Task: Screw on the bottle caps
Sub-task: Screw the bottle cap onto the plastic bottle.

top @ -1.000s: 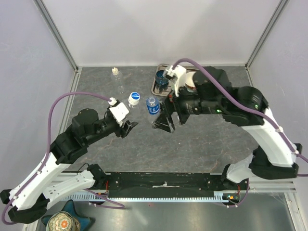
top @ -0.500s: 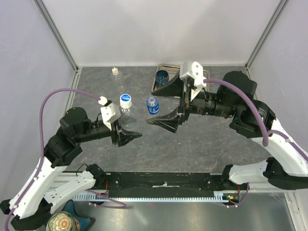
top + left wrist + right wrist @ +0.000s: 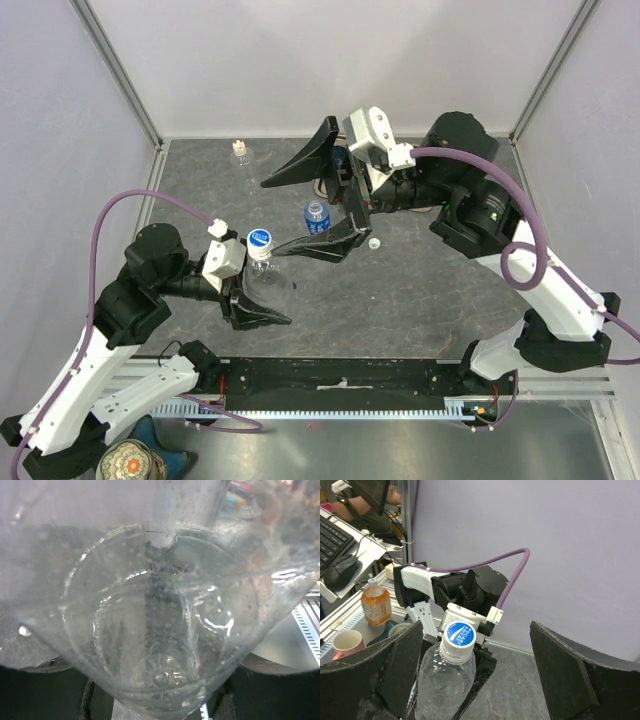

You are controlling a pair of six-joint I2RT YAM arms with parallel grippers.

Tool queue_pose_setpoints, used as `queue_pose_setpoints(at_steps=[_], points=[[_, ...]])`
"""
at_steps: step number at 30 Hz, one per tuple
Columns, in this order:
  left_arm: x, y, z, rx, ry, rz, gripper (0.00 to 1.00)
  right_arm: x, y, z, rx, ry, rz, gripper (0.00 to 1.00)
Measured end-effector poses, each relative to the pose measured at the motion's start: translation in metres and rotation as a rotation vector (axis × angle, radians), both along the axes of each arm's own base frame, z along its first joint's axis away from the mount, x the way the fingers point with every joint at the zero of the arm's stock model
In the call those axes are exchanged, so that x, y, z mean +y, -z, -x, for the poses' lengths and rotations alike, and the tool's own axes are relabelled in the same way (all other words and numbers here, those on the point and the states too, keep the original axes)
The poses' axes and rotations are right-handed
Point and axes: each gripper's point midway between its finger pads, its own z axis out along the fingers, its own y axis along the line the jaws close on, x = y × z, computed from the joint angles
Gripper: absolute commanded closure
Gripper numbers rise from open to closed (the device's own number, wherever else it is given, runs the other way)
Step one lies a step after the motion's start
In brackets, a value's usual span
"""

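Note:
My left gripper [image 3: 258, 306] is shut on the lower body of a clear bottle [image 3: 266, 278], held tilted above the table. The bottle [image 3: 445, 685] carries a white cap with a blue top [image 3: 460, 636]. In the left wrist view the bottle's base [image 3: 160, 630] fills the frame with my fingers at the bottom corners. My right gripper [image 3: 271, 219] faces that cap with its jaws wide open, one finger [image 3: 405, 665] on each side and nothing between them. A blue-labelled bottle [image 3: 317, 219] stands on the table. A loose white cap [image 3: 373, 243] lies to its right. A small clear bottle [image 3: 240, 152] stands at the back.
A metal tray [image 3: 324, 187] sits at the back, largely hidden by my right gripper. Aluminium posts [image 3: 120, 75] and grey walls close in the table. Purple cables [image 3: 150, 200] loop over both arms.
The left arm has pulled the bottle nearer and tilted it. The right gripper has swung up and turned to face the bottle's cap, jaws wide. The loose cap now shows on the table.

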Motion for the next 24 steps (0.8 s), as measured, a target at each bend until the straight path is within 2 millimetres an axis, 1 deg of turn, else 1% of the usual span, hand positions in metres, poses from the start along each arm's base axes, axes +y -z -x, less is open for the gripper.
queue_pose_setpoints(at_steps=[6, 7, 11, 13, 17, 21, 24], points=[[0.000, -0.001, 0.008, -0.001, 0.047, 0.005, 0.98, 0.018, 0.003, 0.007, 0.037, -0.123, -0.004, 0.12], [0.000, -0.001, 0.008, -0.003, 0.049, 0.006, 0.98, 0.022, 0.006, 0.009, 0.049, -0.150, 0.002, 0.14], [0.000, -0.001, 0.008, -0.011, 0.051, 0.006, 0.98, 0.030, 0.013, 0.011, 0.080, -0.206, 0.022, 0.17], [0.000, 0.000, 0.008, -0.014, 0.051, 0.006, 0.98, 0.034, 0.017, 0.012, 0.095, -0.226, 0.034, 0.20], [0.000, 0.000, 0.007, -0.020, 0.052, 0.005, 0.98, 0.036, 0.021, 0.016, 0.115, -0.264, 0.051, 0.27], [0.000, 0.000, 0.007, -0.024, 0.051, 0.005, 0.98, 0.034, 0.020, 0.019, 0.121, -0.288, 0.051, 0.36], [0.000, 0.000, 0.006, -0.026, 0.048, 0.005, 0.98, 0.034, 0.021, 0.021, 0.127, -0.305, 0.056, 0.39]])
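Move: My left hand holds the plastic bottle upright, its blue-topped bottle cap some 12 cm straight above the hand point. From my open right hand that bottle cap lies about 4 cm left, 2 cm back and 2 cm down. Far below the right hand, the blue-label bottle stands about 21 cm ahead and 4 cm to the right, and a white cap lies about 19 cm ahead and 16 cm right on the table. I bring my right hand some 3–4 cm left, with about 2 cm back and 2 cm down, until its fingertips straddle the bottle cap, swinging the wrist about 15 degrees counter-clockwise. As it eases to a stop the wide-open fingers draw about a third closed, still clear of the cap. My left hand keeps its grip on the bottle and holds practically still. ##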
